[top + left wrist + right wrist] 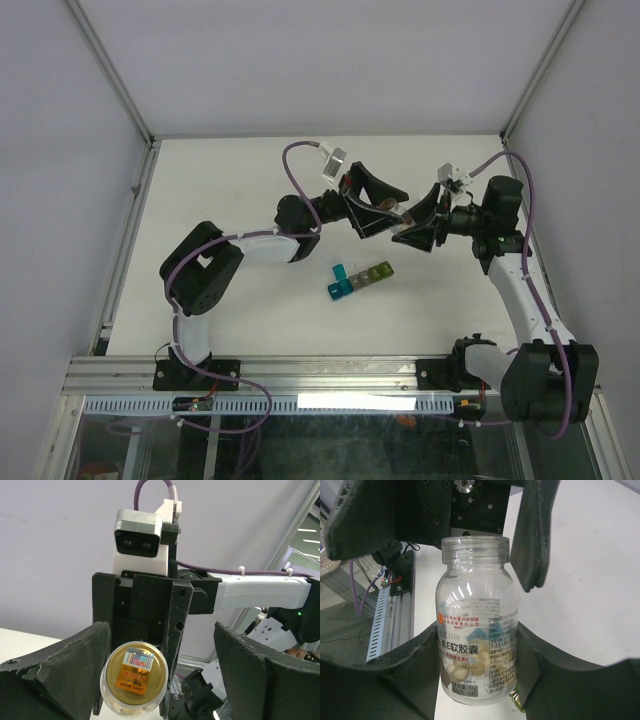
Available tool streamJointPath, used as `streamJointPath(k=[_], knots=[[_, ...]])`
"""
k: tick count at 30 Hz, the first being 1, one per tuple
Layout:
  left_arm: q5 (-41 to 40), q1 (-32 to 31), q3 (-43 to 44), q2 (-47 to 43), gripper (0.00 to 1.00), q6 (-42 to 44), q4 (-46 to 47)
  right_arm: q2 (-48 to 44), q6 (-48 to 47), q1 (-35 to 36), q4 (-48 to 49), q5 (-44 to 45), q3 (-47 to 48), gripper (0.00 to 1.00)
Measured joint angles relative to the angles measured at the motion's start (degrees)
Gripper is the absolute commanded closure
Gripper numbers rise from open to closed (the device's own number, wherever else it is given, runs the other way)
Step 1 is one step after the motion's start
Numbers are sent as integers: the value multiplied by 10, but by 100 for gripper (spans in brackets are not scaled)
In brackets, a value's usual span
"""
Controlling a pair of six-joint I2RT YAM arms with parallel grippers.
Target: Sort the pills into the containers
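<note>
A small clear bottle (476,625) with a gold cap (136,674) hangs above the table, pale pills (470,664) lying inside it. My right gripper (477,650) is shut on the bottle's body, one finger on each side. My left gripper (160,670) faces the cap end and stands open around it; its left finger (65,675) is close beside the cap and its right finger (265,680) is well apart. In the top view both grippers (385,208) (412,222) meet over mid-table. The containers (360,278), a strip of blue, teal, grey and green cubes, lie on the table just in front.
The white table (230,180) is walled by grey panels and metal frame posts. Both arm bases are bolted to the rail (320,375) at the near edge. Purple cables loop over both arms.
</note>
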Motion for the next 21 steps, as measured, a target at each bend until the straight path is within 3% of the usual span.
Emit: streamJointPath(k=[6,12,19,20,21], knots=[[-13,-3,4,2,42,7,-1,2,0,2,-4,13,3,100],[-23,-3,11,9,51,8,-1,2,5,5,1,14,6,100],[-25,-4,20,20,50,7,0,2,18,5,7,20,6,100],[-27,-4,20,20,55,7,0,2,20,5,7,21,6,100],[-28,-5,20,21,68,8,0,2,22,5,8,22,6,100]])
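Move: The bottle's lid sits almost between the left gripper's open fingers, roughly 1 cm ahead of the hand point, 1 cm to its right and 1 cm below. The clear bottle's body lies beyond it, about 5 cm to the right and level fore and aft. The row of containers is on the table, some 3 cm ahead, 3 cm left and 31 cm down. From the right hand, which holds the body, the lid is about 6 cm left and 1 cm ahead. Close the left fingers around the lid from wide open to about half open, easing the gripper about 1 cm forward and slightly less to the right, so that the lid sits centred between the pads and is pinched from both sides. Barely turn the left wrist. Keep the right gripper almost still, still holding the bottle's body with its lid end facing left. ##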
